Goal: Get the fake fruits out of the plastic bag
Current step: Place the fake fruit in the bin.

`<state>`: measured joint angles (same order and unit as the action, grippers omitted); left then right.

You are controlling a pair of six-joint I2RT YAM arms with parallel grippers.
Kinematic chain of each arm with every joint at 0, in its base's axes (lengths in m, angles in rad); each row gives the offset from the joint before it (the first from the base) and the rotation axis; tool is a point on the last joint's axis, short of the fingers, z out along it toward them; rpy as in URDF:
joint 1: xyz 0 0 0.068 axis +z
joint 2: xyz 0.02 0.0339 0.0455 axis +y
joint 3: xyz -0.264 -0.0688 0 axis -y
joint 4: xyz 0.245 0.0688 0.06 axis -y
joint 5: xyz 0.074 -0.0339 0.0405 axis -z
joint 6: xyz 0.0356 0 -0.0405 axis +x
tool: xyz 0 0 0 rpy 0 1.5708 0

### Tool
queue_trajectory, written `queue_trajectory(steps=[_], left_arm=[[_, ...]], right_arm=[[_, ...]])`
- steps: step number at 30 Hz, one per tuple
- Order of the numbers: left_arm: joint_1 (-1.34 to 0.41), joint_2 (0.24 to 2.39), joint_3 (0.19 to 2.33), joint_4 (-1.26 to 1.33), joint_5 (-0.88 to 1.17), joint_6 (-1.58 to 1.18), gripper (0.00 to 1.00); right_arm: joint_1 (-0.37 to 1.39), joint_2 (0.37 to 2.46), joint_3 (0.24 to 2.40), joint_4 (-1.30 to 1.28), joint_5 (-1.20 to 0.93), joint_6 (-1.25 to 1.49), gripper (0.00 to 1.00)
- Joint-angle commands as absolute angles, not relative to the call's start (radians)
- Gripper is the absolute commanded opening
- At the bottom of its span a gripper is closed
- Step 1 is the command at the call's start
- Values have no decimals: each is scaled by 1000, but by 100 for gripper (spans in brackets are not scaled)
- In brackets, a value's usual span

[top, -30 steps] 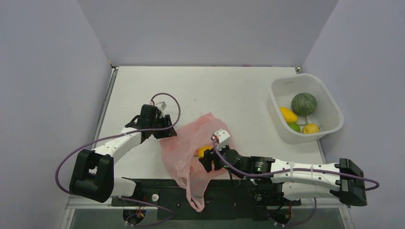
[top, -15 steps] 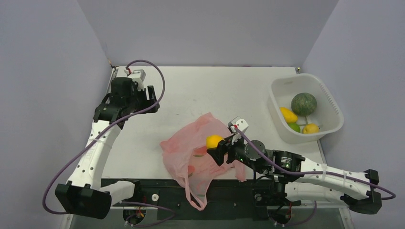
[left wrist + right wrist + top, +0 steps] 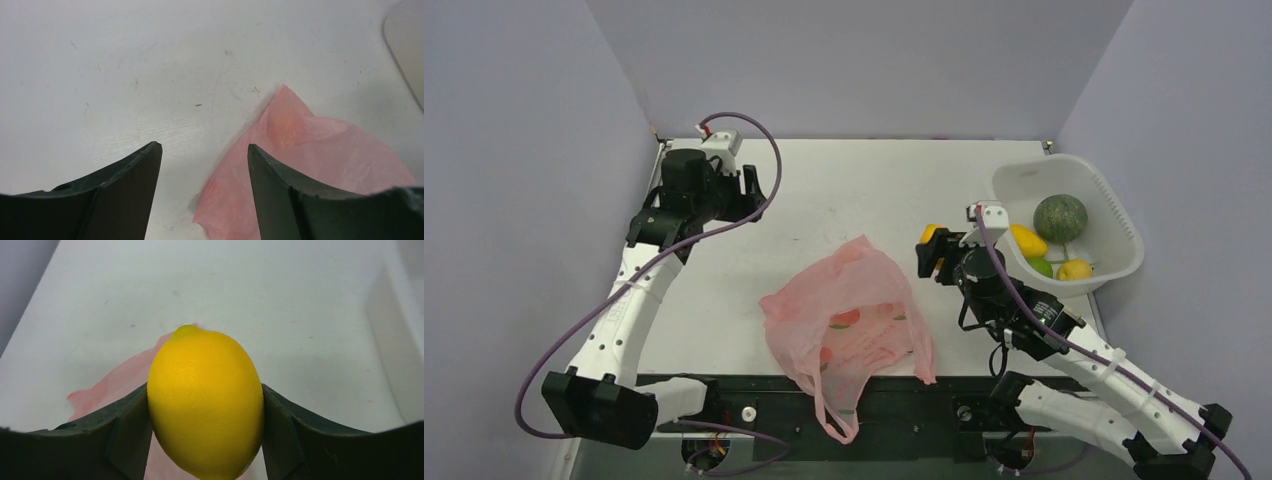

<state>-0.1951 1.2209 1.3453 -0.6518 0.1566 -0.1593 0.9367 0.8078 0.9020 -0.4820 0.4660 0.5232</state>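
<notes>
The pink plastic bag lies crumpled near the table's front, its handles hanging over the edge. Reddish shapes show through it; I cannot tell fruit from print. My right gripper is shut on a yellow lemon, held above the table between the bag and the tub. In the right wrist view the lemon fills the gap between both fingers. My left gripper hangs at the back left, open and holding nothing, well away from the bag. Its wrist view shows bare table between the jaws and the bag beyond.
A white tub stands at the right edge. It holds a dark green melon, two yellow fruits and a green lime. Purple walls close in the table on three sides.
My right gripper drew the lemon out of the bag and carried it up and right toward the tub. My left gripper left the bag, opened and swung to the back left.
</notes>
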Motion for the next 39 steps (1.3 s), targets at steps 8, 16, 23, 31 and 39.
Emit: queue_trajectory(steps=[8,16,23,31,39], left_arm=[[-265,1149,1047,-377,177,-91,61],[-265,1157,1029,-352,201,-71,61],[-266,1154,1020,-334,266,-55,61],[-301,1156,1014,-326,327,-32,61],[-305,1189,1024,-338,322,-31,61]], right_arm=[[383,856,856,-463,786,618,0],[1,1073,819,-328,531,627,9],[-74,1117,746,-232,451,602,70],[-70,1097,775,-265,424,571,84],[253,930,795,-335,436,472,83]])
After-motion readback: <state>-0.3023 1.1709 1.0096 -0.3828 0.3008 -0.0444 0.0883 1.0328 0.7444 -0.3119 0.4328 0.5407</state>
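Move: The right hand holds a yellow fruit; the bin's middle lies about 14 cm ahead, 33 cm right and 20 below. Inside, the long yellow fruit is roughly 13 ahead and 27 right, the lime 7 ahead and 30 right, the melon 19 ahead and 33 right. From the left hand the plastic bag is some 20 cm back, 19 right, 26 below, and the bin 3 ahead, 70 right, 23 below. Swinging right and forward in an arc, the right hand carries the yellow fruit about 28 cm right to the bin, turning some 60 degrees clockwise and tipping down as it sinks about 13 cm. There the fingers open and let go, then the empty hand starts back left and slightly up. The left hand, empty, sinks about 8 cm, drifting right towards the bag. ##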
